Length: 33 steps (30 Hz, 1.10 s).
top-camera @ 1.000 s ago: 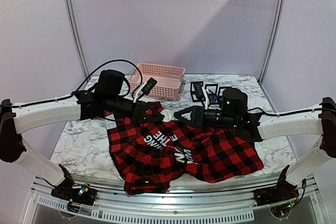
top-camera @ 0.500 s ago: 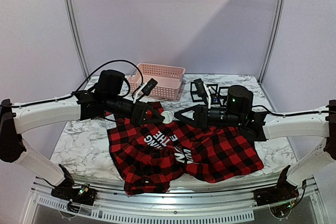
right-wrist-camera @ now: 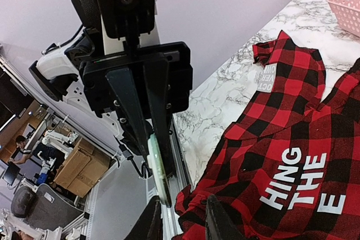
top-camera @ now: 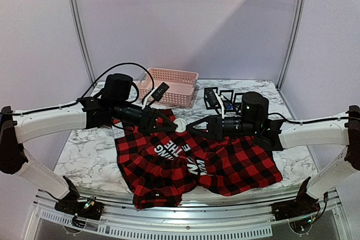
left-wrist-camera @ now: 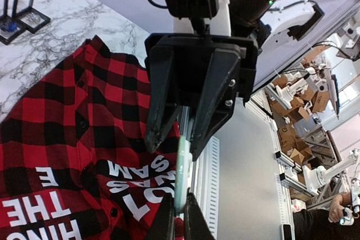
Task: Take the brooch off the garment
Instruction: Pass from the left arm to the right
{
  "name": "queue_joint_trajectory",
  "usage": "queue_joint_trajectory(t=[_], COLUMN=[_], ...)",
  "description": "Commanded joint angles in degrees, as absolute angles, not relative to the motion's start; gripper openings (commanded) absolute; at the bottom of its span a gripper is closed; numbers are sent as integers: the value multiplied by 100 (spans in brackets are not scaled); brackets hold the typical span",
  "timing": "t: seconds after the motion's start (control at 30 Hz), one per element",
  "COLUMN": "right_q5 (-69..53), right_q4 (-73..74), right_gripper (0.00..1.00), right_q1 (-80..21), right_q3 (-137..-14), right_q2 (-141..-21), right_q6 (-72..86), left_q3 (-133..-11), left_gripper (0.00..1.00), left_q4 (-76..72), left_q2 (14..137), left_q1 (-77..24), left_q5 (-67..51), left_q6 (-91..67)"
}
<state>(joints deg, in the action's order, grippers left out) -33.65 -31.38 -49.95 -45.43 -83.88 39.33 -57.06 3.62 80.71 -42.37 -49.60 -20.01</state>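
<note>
The garment, a red-and-black plaid shirt with white lettering, lies spread on the marble table. Above its collar a pale round disc, the brooch, is held edge-on. My left gripper is shut on the brooch's near rim. My right gripper faces it from the other side. Its jaws stand apart, wider than the disc, and straddle its far rim. The garment lies well below the disc. The brooch is not pinned to the cloth.
A pink slotted basket stands at the back of the table, behind the left arm. Small black open boxes sit at the back right. The garment's front hem hangs over the table's near edge.
The right gripper's jaws narrowed a little around the disc. The left gripper has stayed shut on the brooch in the same place.
</note>
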Motion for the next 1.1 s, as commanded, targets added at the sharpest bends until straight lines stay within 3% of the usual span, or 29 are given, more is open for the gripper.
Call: queue_joint_trajectory(t=[0.0, 0.5, 0.8, 0.9, 1.0, 1.07], right_q5=[-3509, -3691, -3539, -3384, -3092, -2678], right_q4=[-3279, -3448, -3470, -3265, -2904, -2538], right_gripper=[23, 0, 0, 0, 0, 0], right_q1=[-4963, -4956, -4957, -4959, -4958, -4956], right_q3=[-4699, -4775, -4663, -4658, -4658, -4700], right_q2=[-8472, -8606, -8435, -8308, -8146, -8007], right_q6=[3919, 3981, 3925, 3837, 3690, 3635], left_q3=[-5667, -5711, -5771, -5846, -5864, -5854], left_gripper=[0, 0, 0, 19, 57, 74], left_q4=[295, 445, 678, 897, 1019, 1074], left_q2=[8107, 8123, 8122, 8114, 8056, 7932], left_q1=[-4288, -4351, -4351, -4351, -4344, -4335], left_q5=[-5083, -5003, -4755, -4480, -4231, -4000], left_q6=[-2010, -1901, -1789, -1695, -1632, -1575])
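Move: Roughly 2 cm to the left of the right hand point, and level with it, is the brooch, a small pale disc standing between that hand's partly open fingers. The left hand still pinches its other edge, so its middle is about 2 cm to the right of the left hand point. From the right hand, the garment's middle lies some 20 cm below and 5 cm right; the black frames stand about 38 cm ahead and 22 cm right, the basket 40 cm ahead and 9 cm left, both also well below. Closing on the brooch's free edge, the right hand creeps just under 1 cm up and a touch left, then keeps its pinch while the left holds nearly still. Only once the right grip is shut does the left let go, its fingers springing more than half open as that hand dips about 1.5 cm and starts to tilt; it stays around the brooch and has not pulled away. ##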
